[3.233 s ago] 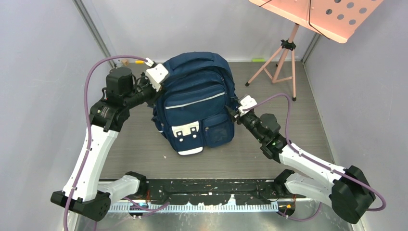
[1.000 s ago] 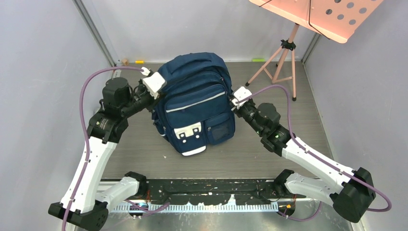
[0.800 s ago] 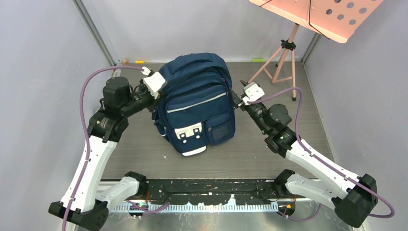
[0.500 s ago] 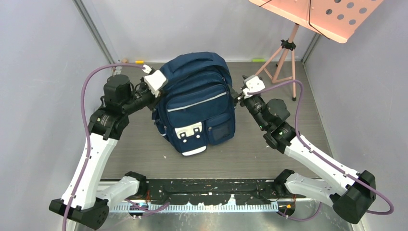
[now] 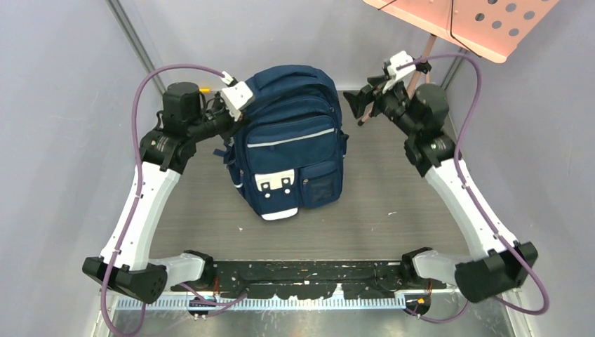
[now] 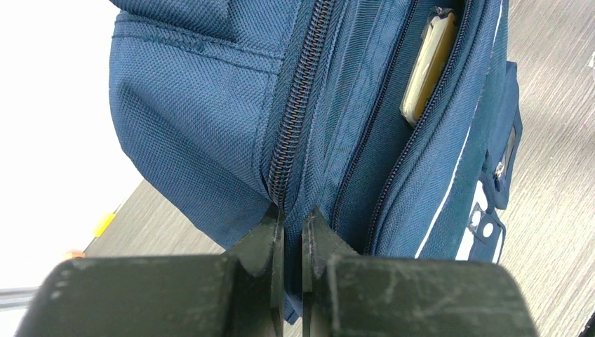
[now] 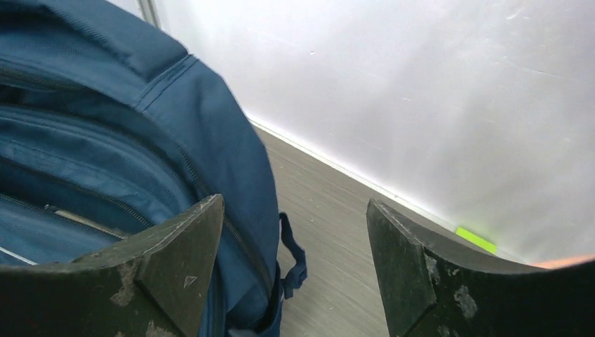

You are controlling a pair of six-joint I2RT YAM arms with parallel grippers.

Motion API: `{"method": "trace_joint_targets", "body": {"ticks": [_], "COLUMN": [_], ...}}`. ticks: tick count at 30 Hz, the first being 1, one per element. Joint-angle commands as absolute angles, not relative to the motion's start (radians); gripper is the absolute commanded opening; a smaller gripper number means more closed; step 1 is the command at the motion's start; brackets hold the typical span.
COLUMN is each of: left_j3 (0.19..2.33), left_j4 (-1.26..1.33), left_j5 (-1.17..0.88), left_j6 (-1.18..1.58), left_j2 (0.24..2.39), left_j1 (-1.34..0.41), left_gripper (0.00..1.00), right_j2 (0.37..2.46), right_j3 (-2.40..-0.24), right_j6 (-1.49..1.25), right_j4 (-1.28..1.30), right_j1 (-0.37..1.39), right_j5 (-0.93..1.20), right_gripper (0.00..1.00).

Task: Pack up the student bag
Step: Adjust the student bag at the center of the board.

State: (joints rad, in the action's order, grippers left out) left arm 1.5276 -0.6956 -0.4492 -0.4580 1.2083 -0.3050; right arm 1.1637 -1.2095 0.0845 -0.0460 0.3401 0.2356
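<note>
The navy student bag (image 5: 288, 140) stands upright in the middle of the table, front pockets toward the arms. At the bag's upper left corner my left gripper (image 5: 241, 98) is shut, pinching a fold of the bag's fabric (image 6: 189, 105) beside a zipper between its fingertips (image 6: 292, 217). A front compartment is unzipped, and a tan flat edge (image 6: 428, 63) shows inside it. My right gripper (image 5: 358, 104) hangs open in the air to the right of the bag's top, touching nothing. In the right wrist view its jaws (image 7: 295, 210) stand wide, with the bag (image 7: 105, 140) at the left.
A pink music stand has its tripod (image 5: 414, 77) behind my right gripper and its desk (image 5: 477, 21) overhead. Grey walls close in at the back and both sides. A green strip (image 7: 476, 239) lies on the floor by the back wall.
My right gripper has opened, left the bag's right side and risen up and back to the right. The left arm has shifted a little back, and the bag's top moved with it.
</note>
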Motion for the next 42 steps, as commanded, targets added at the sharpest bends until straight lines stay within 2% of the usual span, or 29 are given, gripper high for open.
{"method": "trace_joint_targets", "body": {"ticks": [1, 7, 13, 21, 22, 24, 25, 26, 27, 29, 37, 42], "left_j3": [1.602, 1.641, 1.684, 1.7, 1.701, 1.709, 1.719, 1.734, 1.751, 1.787, 2.01, 1.999], "left_j4": [-0.581, -0.596, -0.584, -0.552, -0.543, -0.521, -0.514, -0.511, -0.507, -0.499, -0.503, -0.359], "left_j5": [-0.486, -0.462, -0.474, -0.497, -0.502, -0.516, -0.528, -0.541, -0.546, -0.546, -0.653, -0.742], "left_j6": [-0.497, -0.513, -0.509, -0.496, -0.492, -0.482, -0.473, -0.463, -0.456, -0.445, -0.385, -0.269], "left_j2": [1.207, 1.254, 1.325, 1.375, 1.381, 1.401, 1.418, 1.441, 1.468, 1.522, 1.754, 1.767], "left_j1": [-0.301, -0.299, -0.279, -0.272, -0.27, -0.264, -0.256, -0.247, -0.239, -0.226, -0.203, -0.204], "left_gripper": [0.0, 0.0, 0.0, 0.0, 0.0, 0.0, 0.0, 0.0, 0.0, 0.0, 0.0, 0.0], "right_j2": [1.298, 1.438, 1.441, 1.5, 1.505, 1.518, 1.52, 1.516, 1.5, 1.459, 1.25, 1.222], "right_j3": [-1.38, -1.489, -1.457, -1.502, -1.507, -1.521, -1.526, -1.532, -1.531, -1.514, -1.396, -1.408], "right_j6": [0.005, -0.07, -0.137, -0.162, -0.153, -0.124, -0.11, -0.078, -0.06, -0.039, -0.3, -0.322], "right_j4": [0.079, 0.099, -0.017, -0.019, -0.014, 0.054, 0.111, 0.14, 0.198, 0.253, 0.264, 0.324], "right_j1": [0.251, 0.219, 0.219, 0.226, 0.23, 0.249, 0.273, 0.288, 0.328, 0.396, 0.727, 0.914], "right_j5": [0.579, 0.797, 0.839, 0.865, 0.835, 0.769, 0.738, 0.667, 0.629, 0.522, 0.288, 0.101], "right_gripper": [0.8, 0.8, 0.81, 0.8, 0.75, 0.55, 0.32, 0.21, 0.06, 0.01, 0.01, 0.01]}}
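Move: The upper right edge of the student bag lies about 7 cm left of the open right gripper, 3 cm ahead and some 5 cm below; the bag's top handle end is about 20 cm left of that hand and 8 cm ahead, at its height. From the left gripper, already pinching the bag's upper left edge, that right edge is about 28 cm right, 7 cm ahead and level, and the white-flap pocket some 10 cm right, 10 cm back and 20 cm below. Swing the open right gripper left and a little forward and down onto the bag's upper right edge, turning it nearly 30 degrees counter-clockwise and tipping it down; pinch the cloth, then drag it back about 14 cm and 8 cm left. Meanwhile, keep the left grip and push the bag's left edge forward about 14 cm, mostly during the right hand's pull. ##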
